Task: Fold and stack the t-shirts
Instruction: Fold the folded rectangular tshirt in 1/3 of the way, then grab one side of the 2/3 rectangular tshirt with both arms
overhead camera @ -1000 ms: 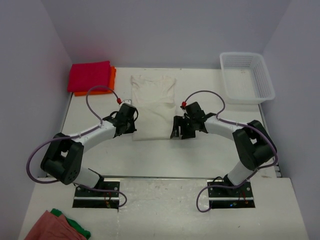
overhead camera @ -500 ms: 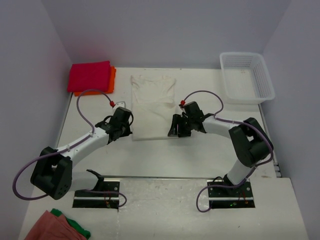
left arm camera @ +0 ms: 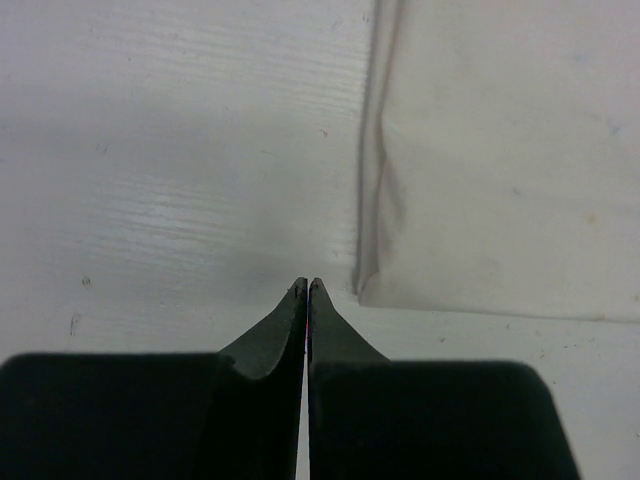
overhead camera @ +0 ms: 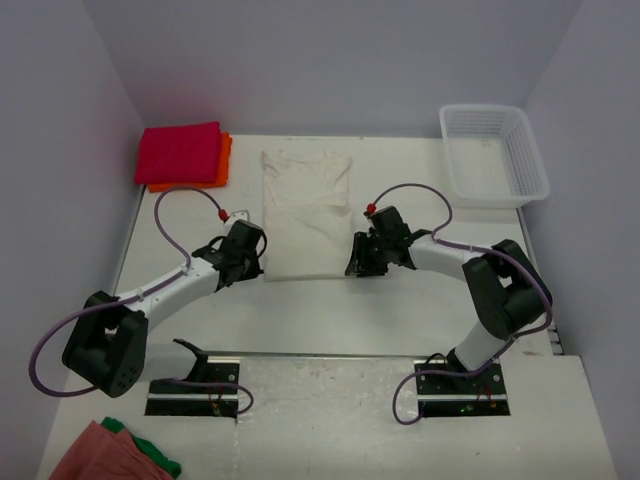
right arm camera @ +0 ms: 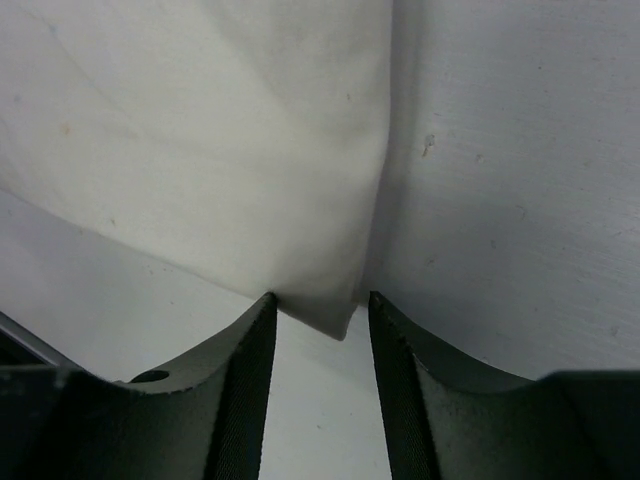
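Note:
The cream-white t-shirt [overhead camera: 305, 215] lies flat as a long folded strip in the middle of the table. My left gripper [overhead camera: 250, 270] is shut and empty, its tips [left arm camera: 307, 285] on bare table just left of the shirt's near-left corner [left arm camera: 375, 290]. My right gripper [overhead camera: 352, 268] is open at the near-right corner. In the right wrist view that corner [right arm camera: 335, 318] pokes between the parted fingers of the right gripper [right arm camera: 320, 300], unpinched. At the back left, a folded magenta-red t-shirt [overhead camera: 180, 152] rests on an orange one [overhead camera: 226, 158].
A white mesh basket [overhead camera: 495, 155] stands at the back right corner. A salmon-pink cloth [overhead camera: 105, 455] and a green cloth [overhead camera: 158, 462] lie at the bottom left, in front of the arm bases. Walls close in on the left, back and right.
My left gripper slid off the shirt's left edge, towards me and leftwards, staying shut. The right gripper's jaws have narrowed around the near-right corner of the shirt.

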Available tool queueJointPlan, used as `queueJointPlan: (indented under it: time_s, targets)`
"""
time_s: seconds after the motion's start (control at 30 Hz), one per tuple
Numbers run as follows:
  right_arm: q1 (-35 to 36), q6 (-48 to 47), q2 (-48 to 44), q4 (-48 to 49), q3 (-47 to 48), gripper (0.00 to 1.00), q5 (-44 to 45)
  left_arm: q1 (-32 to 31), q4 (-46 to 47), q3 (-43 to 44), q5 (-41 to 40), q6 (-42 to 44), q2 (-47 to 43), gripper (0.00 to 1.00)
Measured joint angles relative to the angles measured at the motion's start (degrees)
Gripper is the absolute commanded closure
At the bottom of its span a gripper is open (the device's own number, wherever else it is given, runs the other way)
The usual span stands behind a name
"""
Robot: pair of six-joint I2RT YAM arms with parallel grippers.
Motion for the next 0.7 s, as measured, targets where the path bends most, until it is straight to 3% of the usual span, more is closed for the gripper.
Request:
queueJointPlan:
  time_s: [0.07,0.23,0.33,0.47,0.53,0.7]
  targets:
    - [0.0,0.1,0.4,0.2,0.0,0.59,0.0,0.0,-0.3,-0.7,0.2,-0.6,0.0,0.96]
    - [-0.1,0.2,1.2,1.1,0.0,0.70,-0.3,0.0,-0.3,-2.4,0.8,-2.2,-1.0,0.75]
    - [-0.3,0.3,1.7,1.9,0.0,0.79,-0.8,0.0,-0.6,-2.8,1.3,-2.7,-2.6,0.66]
    - [-0.4,0.5,2.4,2.6,0.0,1.00,-1.1,0.0,-0.9,-2.8,1.8,-3.7,-4.4,0.55]
    - [-0.4,0.5,2.5,2.6,0.0,1.00,-1.0,0.0,-0.9,-2.8,2.4,-4.0,-5.2,0.51]
    - [-0.4,0.5,2.5,2.6,0.0,1.00,-1.0,0.7,0.3,-2.9,6.0,-4.1,-6.0,0.51]
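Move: Right at the near right corner of the folded white t-shirt, the right hand has it between its half-open fingers, about 1 cm below the hand point; the shirt's middle lies some 15 cm ahead and 9 cm left. The left hand's shut fingers hover about 4 cm above the near left corner, which is level with them and some 2 cm right. The red t-shirt stack lies about 29 cm ahead and 18 cm left of the left hand. Closing from about half open, the right fingers sink roughly 1 cm and pinch the t-shirt's near right corner. The left hand opens about halfway, first backing some 1.5 cm and dipping 1 cm, then rising about 2 cm and edging right until its open fingers straddle the near left corner from above, with a slight roll lowering its left side. ##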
